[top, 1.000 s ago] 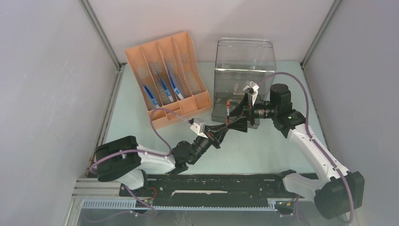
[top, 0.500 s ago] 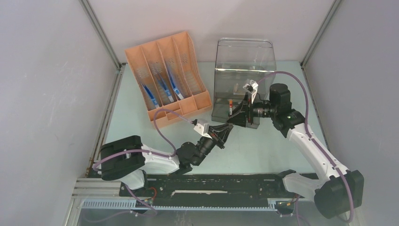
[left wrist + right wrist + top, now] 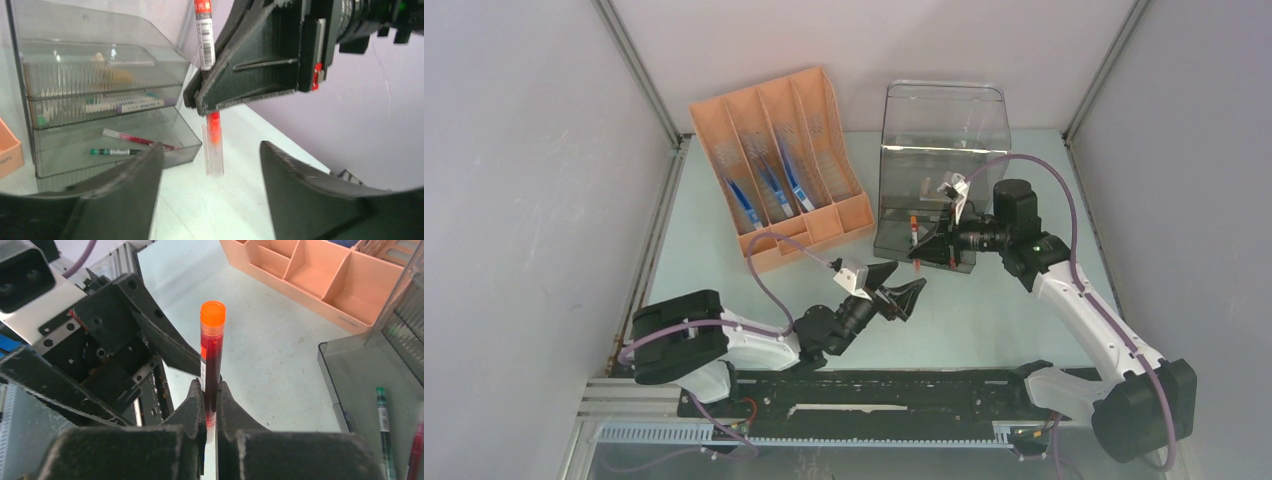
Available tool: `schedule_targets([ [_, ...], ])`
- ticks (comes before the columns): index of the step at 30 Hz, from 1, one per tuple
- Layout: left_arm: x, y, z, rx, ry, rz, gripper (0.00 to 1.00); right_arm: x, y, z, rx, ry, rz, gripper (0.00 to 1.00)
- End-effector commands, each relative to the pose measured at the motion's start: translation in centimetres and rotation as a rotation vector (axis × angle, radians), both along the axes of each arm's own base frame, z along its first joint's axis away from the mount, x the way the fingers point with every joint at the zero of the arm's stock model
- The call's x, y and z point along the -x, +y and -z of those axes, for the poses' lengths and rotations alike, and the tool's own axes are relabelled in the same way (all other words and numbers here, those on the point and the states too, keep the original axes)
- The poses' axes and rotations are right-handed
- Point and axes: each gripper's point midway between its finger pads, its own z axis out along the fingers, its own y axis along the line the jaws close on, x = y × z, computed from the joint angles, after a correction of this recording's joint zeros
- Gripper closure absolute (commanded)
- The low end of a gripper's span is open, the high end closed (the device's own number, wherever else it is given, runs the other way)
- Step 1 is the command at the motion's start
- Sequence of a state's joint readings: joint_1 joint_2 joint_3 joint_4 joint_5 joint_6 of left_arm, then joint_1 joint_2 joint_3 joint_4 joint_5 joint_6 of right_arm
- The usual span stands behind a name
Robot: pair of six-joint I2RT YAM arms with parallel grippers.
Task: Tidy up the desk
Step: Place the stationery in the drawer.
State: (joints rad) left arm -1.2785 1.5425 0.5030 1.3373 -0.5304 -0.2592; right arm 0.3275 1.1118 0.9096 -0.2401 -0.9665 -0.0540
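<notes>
A red pen with an orange cap stands upright above the pale green desk, and my right gripper is shut on its lower part. In the top view the right gripper sits in front of the clear drawer unit. My left gripper is open just near-left of the pen, touching nothing. In the left wrist view its fingers spread wide below the pen, and the right gripper pinches it.
An orange file organiser with blue items stands at the back left. The drawer unit's lowest tray is pulled out and holds a red pen and a green pen. A black rail runs along the front edge.
The left gripper opened and let go of the red pen. The right gripper closed on the pen.
</notes>
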Motion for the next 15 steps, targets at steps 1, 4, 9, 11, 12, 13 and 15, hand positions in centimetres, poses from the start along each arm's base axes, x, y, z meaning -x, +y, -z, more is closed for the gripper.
schedule_targets([
  [1, 1.4, 1.4, -0.4, -0.033, -0.089, 0.046, 0.15, -0.3, -0.7, -0.2, 0.061, -0.112, -0.001, 1.0],
  [4, 1.5, 2.7, 1.2, -0.075, -0.084, 0.027, 0.01, -0.6, -1.2, 0.2, 0.105, -0.164, 0.015, 1.0],
  [9, 0.9, 6.0, 4.0, -0.116, -0.02, -0.06, 0.0, -2.1, -2.6, 0.8, 0.198, -0.256, 0.085, 1.0],
  [11, 0.6, 7.4, 5.2, -0.126, 0.013, -0.104, 0.0, -3.0, -3.4, 1.1, 0.25, -0.302, 0.122, 1.0],
  [12, 0.5, 8.0, 5.7, -0.13, 0.028, -0.12, 0.0, -3.5, -3.8, 1.2, 0.277, -0.323, 0.145, 1.0],
  [13, 0.4, 8.5, 6.2, -0.137, 0.041, -0.132, 0.0, -3.9, -4.2, 1.3, 0.302, -0.343, 0.166, 1.0],
  [15, 0.4, 9.3, 7.1, -0.149, 0.064, -0.15, 0.0, -4.8, -5.1, 1.4, 0.349, -0.378, 0.213, 1.0],
])
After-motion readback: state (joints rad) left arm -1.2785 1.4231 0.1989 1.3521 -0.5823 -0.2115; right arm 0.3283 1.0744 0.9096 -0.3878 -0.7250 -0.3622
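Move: From the right hand, which already holds the orange-capped pen, the open bottom drawer's middle lies about 8 cm ahead, 4 cm to the right and 17 cm below. The organizer's nearest compartment is some 11 cm ahead, 14 cm left and 15 cm down. The left gripper, already clear of the pen, is about 4 cm back and 1 cm left, a little lower. From the left hand the drawer is roughly 12 cm ahead, 5 cm right, 14 cm below. Right brings its pen 5 cm right-down-forward towards the drawer; left, opening fully, retreats 10 cm left and down. ##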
